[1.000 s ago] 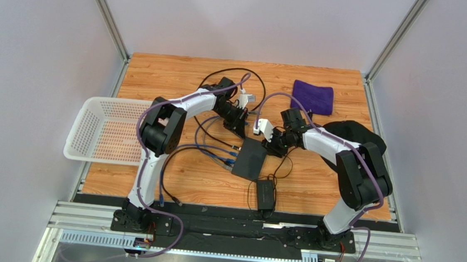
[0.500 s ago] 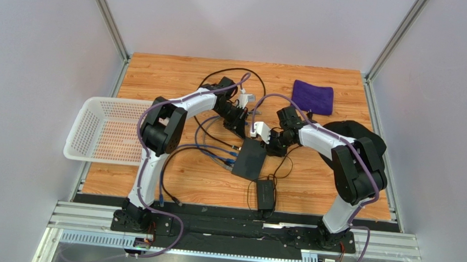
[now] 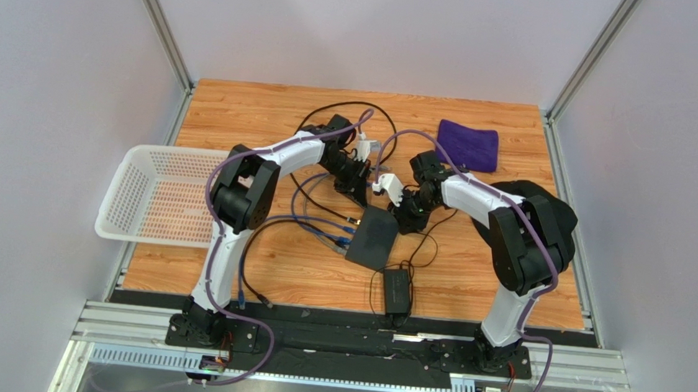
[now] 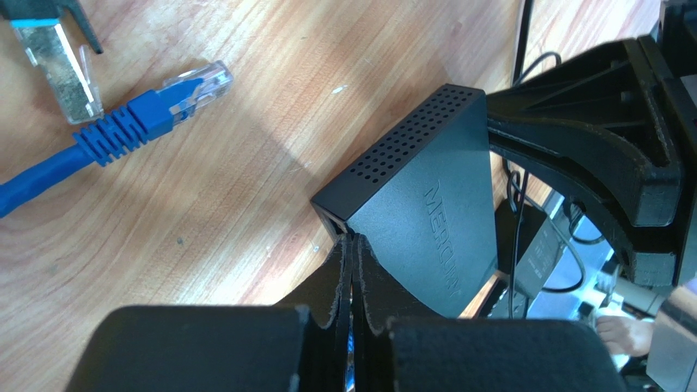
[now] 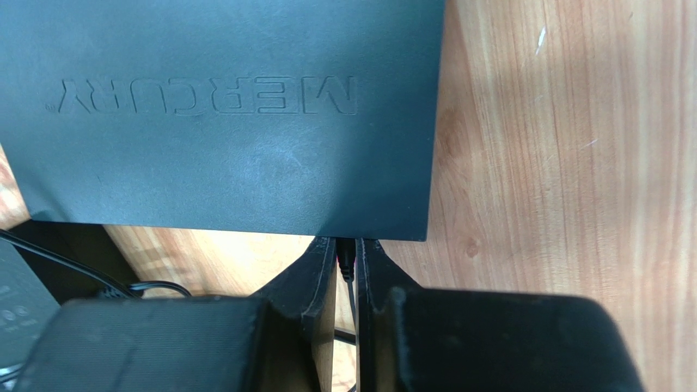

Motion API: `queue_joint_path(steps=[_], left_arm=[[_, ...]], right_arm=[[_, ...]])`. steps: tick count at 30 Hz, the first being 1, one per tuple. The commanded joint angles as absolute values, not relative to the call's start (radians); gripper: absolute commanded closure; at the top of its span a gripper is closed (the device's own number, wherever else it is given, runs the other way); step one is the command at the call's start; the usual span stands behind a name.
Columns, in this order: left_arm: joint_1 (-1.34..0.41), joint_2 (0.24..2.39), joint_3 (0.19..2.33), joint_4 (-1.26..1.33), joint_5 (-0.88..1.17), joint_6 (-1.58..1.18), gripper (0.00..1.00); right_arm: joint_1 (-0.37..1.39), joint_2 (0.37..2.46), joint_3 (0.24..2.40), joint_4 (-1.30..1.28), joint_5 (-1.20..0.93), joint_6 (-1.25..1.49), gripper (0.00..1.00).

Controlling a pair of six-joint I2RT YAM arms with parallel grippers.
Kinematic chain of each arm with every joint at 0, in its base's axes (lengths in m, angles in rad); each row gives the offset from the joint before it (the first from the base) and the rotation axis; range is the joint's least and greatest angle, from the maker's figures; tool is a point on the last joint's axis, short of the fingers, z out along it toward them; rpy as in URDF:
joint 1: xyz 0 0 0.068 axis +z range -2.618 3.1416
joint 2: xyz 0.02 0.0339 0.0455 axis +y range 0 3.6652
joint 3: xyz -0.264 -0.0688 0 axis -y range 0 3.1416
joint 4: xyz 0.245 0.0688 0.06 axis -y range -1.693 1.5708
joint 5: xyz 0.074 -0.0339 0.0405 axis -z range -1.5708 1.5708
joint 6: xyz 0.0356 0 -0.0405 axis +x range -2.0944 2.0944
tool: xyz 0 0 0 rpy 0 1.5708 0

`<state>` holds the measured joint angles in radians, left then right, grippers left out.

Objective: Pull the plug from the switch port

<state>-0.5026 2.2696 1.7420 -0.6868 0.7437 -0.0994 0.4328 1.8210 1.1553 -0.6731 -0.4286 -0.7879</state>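
The switch (image 3: 373,237) is a flat black box lettered MERCURY (image 5: 229,114), lying mid-table. A small black plug (image 5: 347,257) sits in its edge, with a thin black cord trailing back between the fingers. My right gripper (image 5: 345,245) is shut on that plug, tips up against the switch's edge; from above it (image 3: 401,221) stands at the switch's far right side. My left gripper (image 4: 353,241) is shut, with its tips resting at the switch's (image 4: 425,212) near corner, by the socket edge. In the top view it (image 3: 358,192) is at the switch's far left corner.
Loose blue network cables (image 3: 322,227) lie left of the switch, one clear-tipped end (image 4: 131,131) nearby. A black power brick (image 3: 396,291) sits just in front. A white basket (image 3: 152,194) hangs over the left edge, and a purple cloth (image 3: 467,145) lies at the back right.
My right wrist has swung left and slightly back toward the switch's far edge, and its jaws have closed in on the plug. The left arm and switch have not moved.
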Motion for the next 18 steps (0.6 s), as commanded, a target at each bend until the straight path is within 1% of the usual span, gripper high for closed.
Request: queue_joint_path(steps=[1,3,4,5,6,9,12,13,14,18], left_arm=[[-0.494,2.219,1.727,-0.582,0.580,-0.173,1.00],[-0.476,2.178,1.692,-0.551,0.546,-0.253,1.00],[-0.460,2.139,1.684,-0.561,0.508,-0.271,1.00],[-0.453,2.119,1.668,-0.609,0.415,-0.294,1.00],[-0.443,2.097,1.651,-0.626,0.390,-0.296,1.00],[-0.405,1.993,1.539,-0.602,0.403,-0.269,1.00],[-0.411,1.860,1.361,-0.429,0.503,-0.213,1.00],[-0.417,1.797,1.314,-0.325,0.521,-0.204,1.00],[-0.431,1.770,1.239,-0.283,0.526,-0.172,1.00],[-0.517,1.674,1.117,-0.138,0.485,-0.094,1.00]], right_arm=[[0.439,1.848,1.198,-0.686,-0.508,-0.690,1.00],[0.437,1.851,1.198,-0.683,-0.506,-0.681,1.00],[0.436,1.853,1.195,-0.680,-0.502,-0.677,1.00],[0.434,1.853,1.195,-0.675,-0.500,-0.672,1.00],[0.430,1.858,1.196,-0.673,-0.500,-0.669,1.00],[0.426,1.867,1.206,-0.673,-0.500,-0.660,1.00],[0.426,1.882,1.223,-0.673,-0.505,-0.660,1.00],[0.426,1.891,1.229,-0.673,-0.505,-0.658,1.00],[0.426,1.899,1.242,-0.676,-0.503,-0.654,1.00],[0.426,1.939,1.296,-0.721,-0.509,-0.652,1.00]])
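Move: The power plug is already between the right fingers in the right side of the switch, whose middle lies about 5 cm left and 3 cm back of that hand, and level with it. The shut left fingertips are at the switch's far left corner; the black network plug lies some 4 cm back, 3 cm left and 3 below, with a blue network plug 2 cm nearer the base, while a loose blue plug lies about 5 cm straight ahead, equally low. The power plug stays pinched in the right fingers, which nudge left about 1 cm towards the switch and turn slightly clockwise. The left hand, still shut, leaves the switch's corner, sweeping about 8 cm left with a small swing forward and then back, rising nearly 5 cm late on as the wrist turns some 15–20 degrees counter-clockwise and its tips tilt up. ##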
